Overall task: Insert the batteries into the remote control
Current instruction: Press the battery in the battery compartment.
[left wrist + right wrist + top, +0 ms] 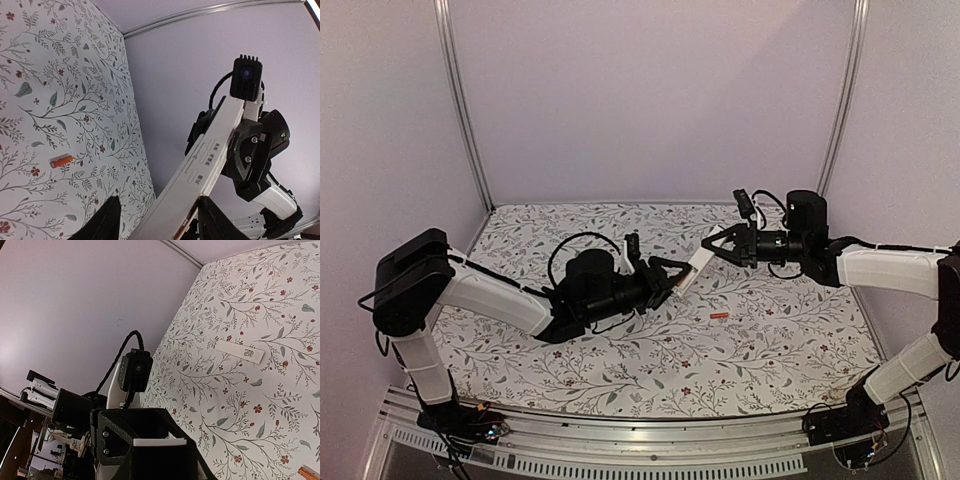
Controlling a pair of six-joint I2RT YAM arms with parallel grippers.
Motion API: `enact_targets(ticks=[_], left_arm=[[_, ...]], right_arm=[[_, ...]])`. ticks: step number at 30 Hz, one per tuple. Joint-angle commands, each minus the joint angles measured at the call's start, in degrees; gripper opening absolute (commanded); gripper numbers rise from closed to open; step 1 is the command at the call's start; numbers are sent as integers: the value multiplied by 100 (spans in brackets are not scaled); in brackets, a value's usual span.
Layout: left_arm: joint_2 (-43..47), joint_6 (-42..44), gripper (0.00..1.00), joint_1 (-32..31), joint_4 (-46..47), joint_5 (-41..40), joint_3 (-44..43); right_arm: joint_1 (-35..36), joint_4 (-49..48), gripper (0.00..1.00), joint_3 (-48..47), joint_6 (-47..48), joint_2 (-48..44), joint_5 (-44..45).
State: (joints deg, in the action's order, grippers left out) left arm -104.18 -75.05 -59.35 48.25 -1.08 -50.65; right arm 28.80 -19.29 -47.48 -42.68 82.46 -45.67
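Note:
The remote control [691,267] is a slim white bar held in the air between both arms. In the left wrist view its button face [210,155] points up and left. My right gripper [713,243] is shut on its far end, whose white edge [159,442] shows between the black fingers [246,150]. My left gripper [157,202] straddles the near end, open. One finger lies against the bar and the other stands apart from it. One orange battery [720,316] [61,161] [309,472] lies on the floral cloth below.
A flat white strip with a dark label [240,351] lies on the cloth, seen only in the right wrist view. Pale walls with metal rails [460,100] enclose the table. Its front rail [650,440] runs along the near edge.

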Motion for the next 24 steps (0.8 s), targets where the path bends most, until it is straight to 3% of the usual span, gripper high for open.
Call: enact_targets(ticks=[1,8,16,21,24], left_arm=[[-41,83,53,90,168,-121,88],[254,752,66,146,-18,-142,162],[519,1573,67,170,-495,359,94],[963,2877,76,189,-1128,664,108],[1081,3517,77,280,-1678,1120,-89]], right_arm=[[21,-275,0,-156,-224,-96,-250],[-149,-364,0,-71,-433,-75,-301],[-243,-383,0,-85,-572,-99,-371],[-256,-383,0,-66,-610,-63,-512],[-259,-383,0,-56,-576,-67,-652]])
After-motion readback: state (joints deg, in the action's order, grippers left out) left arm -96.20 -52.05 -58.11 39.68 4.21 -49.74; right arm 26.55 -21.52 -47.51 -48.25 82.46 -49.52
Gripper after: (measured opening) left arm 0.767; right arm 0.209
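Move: The battery in the remote's compartment is practically at the left hand's fingers: about 1 cm ahead and 1 cm right of the left hand point, level with it. The remote's middle is some 3 cm ahead, 5 cm right and 2 cm higher; the loose battery on the table is about 3 cm ahead, 11 cm right and 18 cm below. From the right hand, gripping the remote's upper end, the compartment battery is roughly 3 cm back, 7 cm left and 5 cm below. The left fingers, at the lower end of the remote over the battery, spread wider and come free of it, the hand hardly shifting at first, then lifting about 2.5 cm with a small draw to the left and back, while the wrist rolls some 25 degrees about the line of the fingers, clockwise looking out along them. The right hand keeps its grip on the remote's upper end and eases about 1 cm up and to the right. ##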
